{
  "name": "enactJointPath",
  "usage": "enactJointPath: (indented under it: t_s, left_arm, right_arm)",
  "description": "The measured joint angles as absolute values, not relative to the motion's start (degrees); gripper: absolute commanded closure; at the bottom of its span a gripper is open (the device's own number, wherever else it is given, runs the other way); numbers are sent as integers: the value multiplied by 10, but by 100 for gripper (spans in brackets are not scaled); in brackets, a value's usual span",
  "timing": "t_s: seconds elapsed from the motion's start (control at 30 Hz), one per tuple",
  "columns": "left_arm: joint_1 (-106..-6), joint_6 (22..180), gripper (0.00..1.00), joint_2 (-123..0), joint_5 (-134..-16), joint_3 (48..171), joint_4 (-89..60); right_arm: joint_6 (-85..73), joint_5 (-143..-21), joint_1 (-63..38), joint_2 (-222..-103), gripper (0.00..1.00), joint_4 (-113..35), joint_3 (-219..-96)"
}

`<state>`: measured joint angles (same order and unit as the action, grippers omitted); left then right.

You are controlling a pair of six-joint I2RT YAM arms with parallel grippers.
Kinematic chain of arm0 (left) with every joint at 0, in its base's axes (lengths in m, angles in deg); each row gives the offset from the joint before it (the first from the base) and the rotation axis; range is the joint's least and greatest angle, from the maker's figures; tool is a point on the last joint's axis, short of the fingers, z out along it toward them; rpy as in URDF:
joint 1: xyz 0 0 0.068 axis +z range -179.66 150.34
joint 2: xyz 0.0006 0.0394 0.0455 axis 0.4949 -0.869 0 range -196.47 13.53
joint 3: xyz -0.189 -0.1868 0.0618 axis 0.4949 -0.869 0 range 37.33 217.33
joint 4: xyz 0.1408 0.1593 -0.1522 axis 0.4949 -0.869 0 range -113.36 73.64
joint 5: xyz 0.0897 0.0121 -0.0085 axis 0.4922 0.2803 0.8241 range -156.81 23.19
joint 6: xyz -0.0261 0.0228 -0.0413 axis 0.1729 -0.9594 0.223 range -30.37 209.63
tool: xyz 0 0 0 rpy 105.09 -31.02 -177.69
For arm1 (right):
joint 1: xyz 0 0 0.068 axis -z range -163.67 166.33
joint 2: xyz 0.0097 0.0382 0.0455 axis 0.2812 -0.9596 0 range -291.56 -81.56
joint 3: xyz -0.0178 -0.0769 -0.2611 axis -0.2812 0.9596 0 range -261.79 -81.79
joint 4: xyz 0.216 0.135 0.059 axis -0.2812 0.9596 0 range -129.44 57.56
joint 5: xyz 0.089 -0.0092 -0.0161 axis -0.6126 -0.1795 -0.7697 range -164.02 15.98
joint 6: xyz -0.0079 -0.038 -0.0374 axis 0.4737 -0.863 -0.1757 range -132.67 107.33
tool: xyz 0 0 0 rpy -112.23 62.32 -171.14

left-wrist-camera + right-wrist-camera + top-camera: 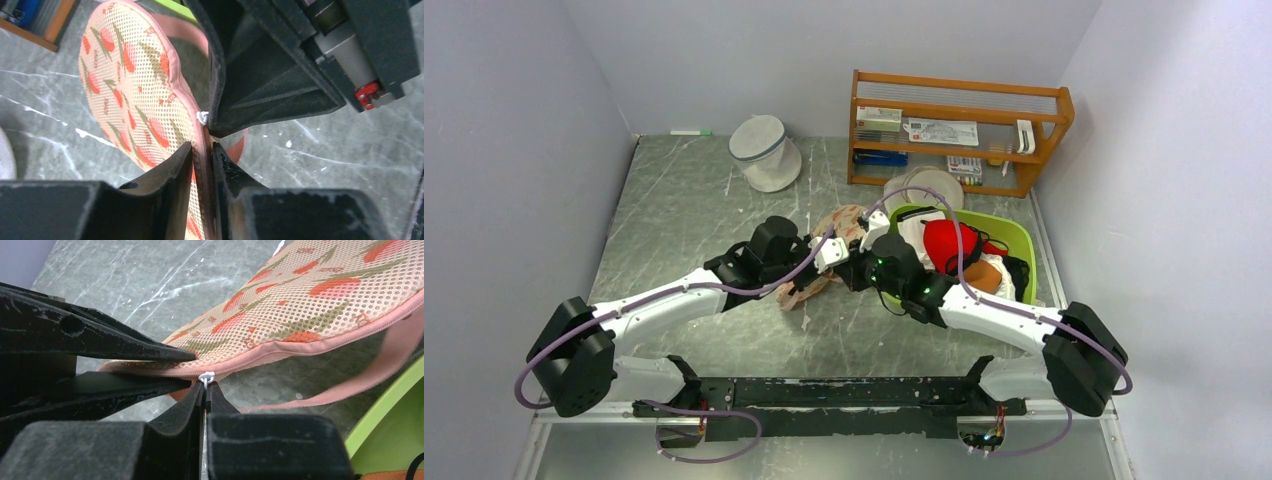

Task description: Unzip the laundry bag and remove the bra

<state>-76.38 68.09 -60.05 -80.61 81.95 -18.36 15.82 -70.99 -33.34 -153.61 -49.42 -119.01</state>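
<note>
The laundry bag [842, 222], a peach mesh pouch with red strawberry print, is held up off the table between both arms. My left gripper [203, 147] is closing on its pink zippered edge [202, 165], which fills the gap between the fingers. My right gripper [206, 385] is shut on the small white zipper pull [206, 375], just below the zip seam and right beside the left fingers [125, 352]. In the left wrist view the pull [202, 117] sits at the right fingertips. The zip looks closed along the seam [320, 342]. The bra is hidden.
A green basket [1016, 238] with a red bra [949, 245] and other clothes stands right of the grippers. A white cylindrical mesh bag [764, 152] and a wooden shelf [959, 130] stand at the back. The pouch's pink strap [350, 385] hangs underneath.
</note>
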Motion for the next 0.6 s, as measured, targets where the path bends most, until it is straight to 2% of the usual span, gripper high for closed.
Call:
enactJointPath:
  t_s: [0.1,0.13,0.33,0.6]
  left_arm:
    - [-764,675,91,-600,-788,820,-183]
    - [-764,673,93,-599,-783,820,-183]
    - [-766,663,93,-592,-760,820,-180]
    - [-766,651,93,-574,-734,818,-171]
  right_arm:
    - [157,-704,-333,-1537,100,-494,-1194]
    - [156,-701,-333,-1537,100,-494,-1194]
    - [144,-709,-306,-1537,100,-494,-1194]
    - [106,-751,-163,-1565,100,-495,-1195]
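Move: The laundry bag's zipped edge already runs between the left hand's half-open fingers, with the zipper pull about 1 cm ahead of that hand and 2 cm to its right. The right hand already grips this pull; the bag's far end, where it is being taken, lies roughly 12 cm ahead of the right hand and 4 cm to its right. The green bin's middle is some 4 cm ahead and 26 cm to that hand's right, 5 cm lower. The bag's zipped edge is pinched beside the pull by the left fingers closing, that hand easing about 2 cm forward and up and a little left. Once they have shut, the right hand, still gripping the zipper pull, draws it away from them, forward and right in equal parts along the zip, about 10 cm and quickening, while turning some 10 degrees clockwise. ##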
